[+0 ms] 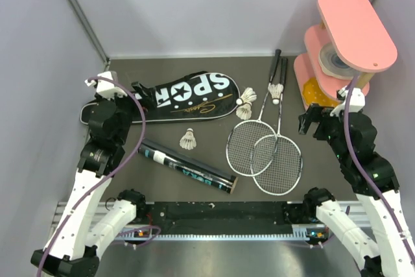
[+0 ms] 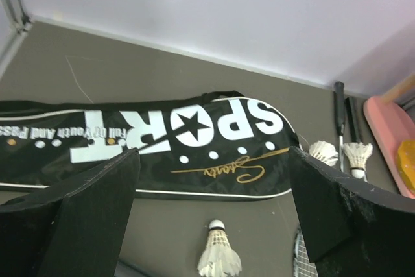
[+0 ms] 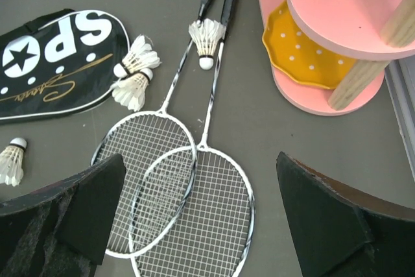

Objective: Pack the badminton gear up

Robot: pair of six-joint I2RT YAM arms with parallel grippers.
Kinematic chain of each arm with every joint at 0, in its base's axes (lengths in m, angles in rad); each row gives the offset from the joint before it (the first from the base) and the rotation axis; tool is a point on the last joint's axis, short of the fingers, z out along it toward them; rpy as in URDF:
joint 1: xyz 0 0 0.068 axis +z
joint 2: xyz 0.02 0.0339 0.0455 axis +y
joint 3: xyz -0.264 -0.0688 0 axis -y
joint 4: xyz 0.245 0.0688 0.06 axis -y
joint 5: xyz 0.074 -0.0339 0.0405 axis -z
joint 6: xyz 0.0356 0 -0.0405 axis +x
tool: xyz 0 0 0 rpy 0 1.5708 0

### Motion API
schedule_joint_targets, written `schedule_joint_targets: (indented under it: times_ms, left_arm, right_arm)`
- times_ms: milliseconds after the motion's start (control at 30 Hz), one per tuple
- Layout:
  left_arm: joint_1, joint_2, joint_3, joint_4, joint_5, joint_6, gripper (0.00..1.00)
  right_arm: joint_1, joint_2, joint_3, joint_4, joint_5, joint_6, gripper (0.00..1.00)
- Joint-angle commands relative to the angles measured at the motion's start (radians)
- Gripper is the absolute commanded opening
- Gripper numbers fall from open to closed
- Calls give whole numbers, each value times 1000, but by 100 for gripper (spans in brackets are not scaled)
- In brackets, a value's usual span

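The black "SPORT" bag [image 1: 188, 97] lies flat at the back left and also shows in the left wrist view [image 2: 168, 141]. The long black shuttle tube [image 1: 188, 168] lies slanted in front of it. One white shuttlecock [image 1: 189, 139] lies between bag and tube. Two shuttlecocks [image 1: 246, 103] lie at the bag's right end, and another [image 1: 277, 92] rests on the racket shafts. Two silver rackets [image 1: 266, 150] lie side by side with heads overlapping [image 3: 188, 205]. My left gripper [image 1: 111, 92] [image 2: 214, 176] hangs open and empty over the bag's near edge. My right gripper [image 1: 318, 121] [image 3: 200, 183] is open and empty above the racket heads.
A pink tiered stand [image 1: 350, 30] stands at the back right, holding a yellow dotted plate [image 3: 298, 50] on its lowest tier and a tape roll [image 1: 337, 60] above. Grey walls close the back and sides. The rackets' black handles [image 1: 279, 66] reach the back wall.
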Motion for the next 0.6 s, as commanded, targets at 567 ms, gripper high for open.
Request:
schedule_joint_targets:
  times_ms: [567]
  left_arm:
    - [2,32,-92,-253,515,-274,97]
  right_arm:
    - [273,138,-152,42,-246,155,99]
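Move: The black tube's middle lies about 14 cm to the left gripper's right, 5 cm back and 31 cm below. From that gripper, the lone shuttlecock is some 13 cm right and 5 cm ahead, and the racket bag's middle about 25 cm ahead and 2 cm right, both about 33 cm down. For the right gripper, the tube's middle is roughly 46 cm left, 5 cm back and 26 cm below; the overlapping racket heads lie about 14 cm left, straight abeam, 29 cm down. Bring both open grippers down and inwards towards the black tube. Sink the left about 9 cm while drawing right and somewhat back, tipping its fingers some 20 degrees down, rolling its left side lower and turning clockwise. Swing the right about 8 cm left and 7 cm down towards the racket heads and the tube's right end, turning counter-clockwise and tipping down; touch nothing. ##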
